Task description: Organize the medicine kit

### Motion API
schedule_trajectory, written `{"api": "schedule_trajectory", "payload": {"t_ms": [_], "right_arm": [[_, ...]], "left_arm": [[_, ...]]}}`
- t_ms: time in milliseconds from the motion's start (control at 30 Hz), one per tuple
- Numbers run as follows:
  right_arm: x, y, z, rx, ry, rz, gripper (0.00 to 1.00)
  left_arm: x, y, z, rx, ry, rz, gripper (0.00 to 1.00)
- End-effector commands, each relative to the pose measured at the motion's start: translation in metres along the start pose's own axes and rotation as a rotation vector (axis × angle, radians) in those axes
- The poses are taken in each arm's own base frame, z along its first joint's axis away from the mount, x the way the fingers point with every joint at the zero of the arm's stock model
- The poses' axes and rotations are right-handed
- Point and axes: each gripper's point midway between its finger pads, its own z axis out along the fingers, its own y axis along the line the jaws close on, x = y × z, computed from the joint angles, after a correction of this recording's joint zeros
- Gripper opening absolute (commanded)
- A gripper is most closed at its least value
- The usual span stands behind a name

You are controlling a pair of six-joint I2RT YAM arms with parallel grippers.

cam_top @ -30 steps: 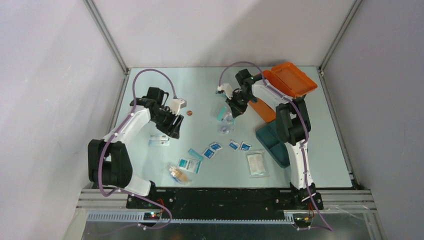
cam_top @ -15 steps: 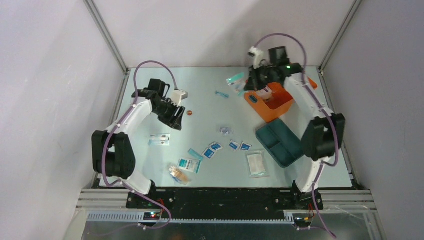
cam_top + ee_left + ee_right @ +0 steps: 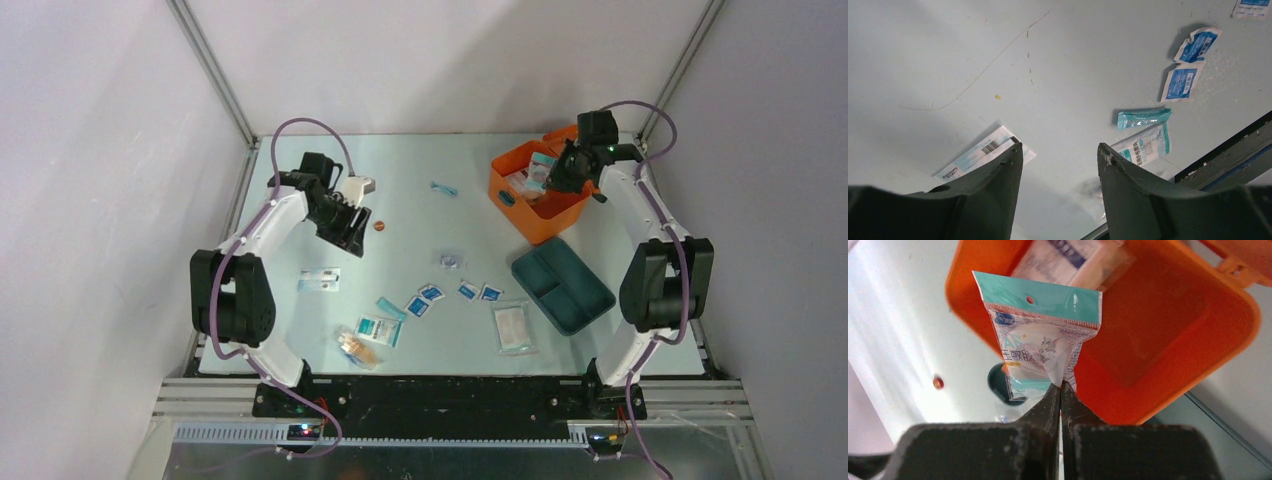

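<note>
The medicine kit, an orange case (image 3: 540, 215), stands open at the back right, and its dark teal tray (image 3: 562, 284) lies on the table in front of it. My right gripper (image 3: 562, 172) hangs over the case, shut on the bottom edge of a clear packet with a teal header (image 3: 1040, 332). In the right wrist view the packet dangles above the orange case (image 3: 1158, 325), where a white pack (image 3: 1068, 257) lies inside. My left gripper (image 3: 351, 243) hovers at the left of the table, open and holding nothing (image 3: 1058, 150), above a barcoded sachet (image 3: 979, 152).
Loose items lie across the middle and front: blue sachets (image 3: 431, 293), a teal-printed packet (image 3: 378, 328), a clear gauze packet (image 3: 514, 328), a white sachet (image 3: 319, 280), a small clear packet (image 3: 450, 261), a thin blue item (image 3: 444, 187) and a red dot (image 3: 379, 226).
My right arm swung from the table's middle to the back right, carrying the teal-headed packet over the orange case. The left arm barely moved.
</note>
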Motion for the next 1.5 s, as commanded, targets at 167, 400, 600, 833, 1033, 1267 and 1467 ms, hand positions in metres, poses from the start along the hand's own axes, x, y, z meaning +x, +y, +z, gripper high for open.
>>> {"api": "schedule_trajectory", "payload": {"t_ms": [167,400,600,833,1033,1267,1467], "right_arm": [[-0.016,-0.039,0.027,0.296,-0.063,0.312,0.0],[-0.006,-0.043,0.057,0.318,-0.004,0.39,0.05],[-0.01,-0.032,0.066,0.306,-0.003,0.379,0.17],[-0.028,-0.025,0.045,0.289,-0.063,0.353,0.27],[-0.038,0.058,0.022,-0.223,-0.042,-0.087,0.53],[0.022,0.142,-0.027,-0.76,-0.046,-0.773,0.62],[0.106,0.156,-0.015,-0.938,0.102,-1.231,0.64]], "left_arm": [[0.003,0.007,-0.018,-0.067,0.024,-0.011,0.62],[0.014,0.009,-0.022,-0.105,0.052,0.016,0.62],[0.014,0.01,-0.024,-0.119,0.057,0.036,0.63],[0.013,0.007,-0.021,-0.1,0.055,0.039,0.63],[0.007,0.002,-0.018,-0.059,0.038,0.016,0.63],[-0.011,-0.006,-0.015,-0.006,-0.013,-0.022,0.63],[-0.024,-0.012,-0.017,0.029,-0.053,-0.049,0.63]]}}
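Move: The right hand, still pinching the teal-topped bag, is above the orange box, whose middle lies about 4 cm ahead and some 9 cm below. The green tray is roughly 14 cm back and 2 cm right; the teal packet on the table is about 8 cm ahead and 20 cm left. From the left hand, the orange box is about 16 cm ahead, 37 cm right and 2 cm lower. Right hand lowers the bag about 7 cm into the orange box, opens, then swings up and some 17 cm left. ##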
